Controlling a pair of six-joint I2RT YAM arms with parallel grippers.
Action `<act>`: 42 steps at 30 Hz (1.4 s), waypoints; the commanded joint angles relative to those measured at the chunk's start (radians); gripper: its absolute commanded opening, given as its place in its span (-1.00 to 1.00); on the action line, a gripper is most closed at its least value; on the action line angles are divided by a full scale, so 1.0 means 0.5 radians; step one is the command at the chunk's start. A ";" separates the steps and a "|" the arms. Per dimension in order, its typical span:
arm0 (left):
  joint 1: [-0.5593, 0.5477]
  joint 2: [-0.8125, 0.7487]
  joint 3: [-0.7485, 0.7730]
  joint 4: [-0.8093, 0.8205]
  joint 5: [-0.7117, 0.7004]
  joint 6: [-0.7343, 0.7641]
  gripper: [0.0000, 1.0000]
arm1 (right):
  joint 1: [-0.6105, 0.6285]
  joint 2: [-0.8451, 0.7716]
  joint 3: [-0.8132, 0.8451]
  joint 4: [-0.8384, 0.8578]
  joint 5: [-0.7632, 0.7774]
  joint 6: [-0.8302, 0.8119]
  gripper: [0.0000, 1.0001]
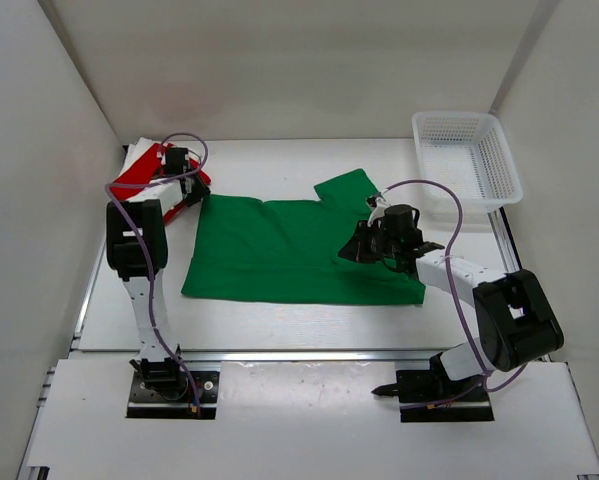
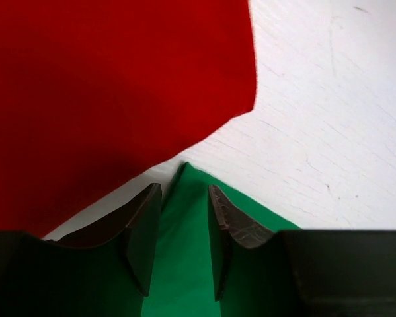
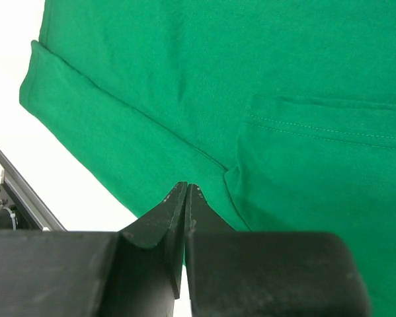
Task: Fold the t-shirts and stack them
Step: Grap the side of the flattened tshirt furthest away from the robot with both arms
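Note:
The green t-shirt [image 1: 299, 245] lies spread flat mid-table, with one sleeve sticking out at its far right. At the back left, the red t-shirt [image 1: 139, 182] rests on the white t-shirt [image 1: 139, 152]. My left gripper [image 1: 184, 190] is at the green shirt's far left corner. In the left wrist view it [image 2: 184, 191] is open, the green corner [image 2: 184, 224] lying between and under its fingers, with the red shirt [image 2: 105, 99] just beyond. My right gripper [image 1: 354, 245] hovers over the green shirt's right side. It [image 3: 186, 186] is shut with nothing in it, above green cloth [image 3: 204, 79].
A white lattice basket [image 1: 464, 160] stands at the back right. White walls enclose the table on three sides. A metal rail [image 3: 19, 191] runs along the table's edge in the right wrist view.

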 commanded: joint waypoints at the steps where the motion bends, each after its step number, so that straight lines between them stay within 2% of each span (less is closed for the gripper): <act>1: -0.011 0.023 0.052 -0.027 -0.046 -0.022 -0.15 | 0.020 -0.022 -0.007 0.103 -0.016 -0.018 -0.99; 5: -0.014 0.066 0.159 -0.103 -0.055 0.009 -0.20 | 0.011 -0.068 -0.001 0.131 -0.034 0.000 -1.00; 6: -0.084 0.066 0.172 -0.113 -0.073 0.024 -0.22 | 0.017 -0.077 0.008 0.128 -0.031 0.003 -1.00; 14: -0.100 0.072 0.184 -0.107 -0.095 0.037 -0.21 | -0.035 -0.099 0.048 0.198 -0.041 0.061 -0.99; 17: -0.088 0.060 0.153 -0.082 -0.101 0.012 -0.41 | -0.029 -0.074 0.097 0.201 -0.013 0.070 -0.98; 19: -0.075 0.054 0.138 -0.061 -0.092 0.006 -0.69 | -0.062 -0.031 0.107 0.222 0.002 0.092 -1.00; 22: -0.063 0.027 0.080 -0.018 -0.095 -0.034 -1.00 | -0.136 0.097 0.192 0.205 0.079 0.086 -0.83; 26: -0.063 -0.105 -0.070 0.120 -0.101 -0.117 -1.00 | -0.265 0.361 0.395 0.113 0.092 0.046 -0.53; 27: -0.060 -0.124 -0.089 0.148 -0.098 -0.126 -1.00 | -0.271 0.389 0.477 0.079 0.143 0.004 -0.48; 28: -0.057 -0.163 -0.129 0.184 -0.080 -0.129 -1.00 | -0.277 0.459 0.590 0.015 0.247 -0.049 -0.33; 30: -0.060 -0.259 -0.212 0.255 -0.077 -0.144 -1.00 | -0.308 0.603 0.808 -0.099 0.376 -0.119 -0.21; 31: -0.060 -0.332 -0.279 0.319 -0.061 -0.169 -1.00 | -0.326 0.710 0.876 -0.169 0.456 -0.126 -0.20; 34: -0.048 -0.507 -0.441 0.454 0.006 -0.215 -1.00 | -0.391 0.974 1.348 -0.378 0.585 -0.205 -0.19; 38: -0.081 -0.654 -0.537 0.485 0.018 -0.209 -1.00 | -0.425 1.351 1.799 -0.675 0.745 -0.319 -0.20; 39: -0.072 -0.691 -0.586 0.485 0.040 -0.227 -1.00 | -0.412 1.489 1.985 -0.728 0.766 -0.356 -0.20; 41: -0.085 -0.746 -0.659 0.592 0.055 -0.255 -1.00 | -0.406 1.701 2.321 -1.043 0.831 -0.402 -0.23; 42: -0.091 -0.777 -0.699 0.614 0.098 -0.264 -1.00 | -0.412 1.869 2.595 -1.126 0.849 -0.438 -0.24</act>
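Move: Just under the left hand's parted fingers lies the green t-shirt's far left corner, about 1 cm ahead and 1 cm below; the folded red t-shirt's middle is some 12 cm to the left and 4 cm farther out, about level in height. From the right hand, the tip of the shirt's far right sleeve is roughly 31 cm ahead, 9 cm to the right and 7 cm lower; the white basket stands about 29 cm to the right of that tip, level with it. Settling about 1 cm and edging 2 cm left, the left hand shuts its fingers on the green corner, then draws back a little and lifts it some 8 cm, fingers tilting up. The right hand rises slightly, then sweeps about 26 cm forward and 9 cm right towards the sleeve tip, turning clockwise, sinking late and opening its fingers above the cloth. ##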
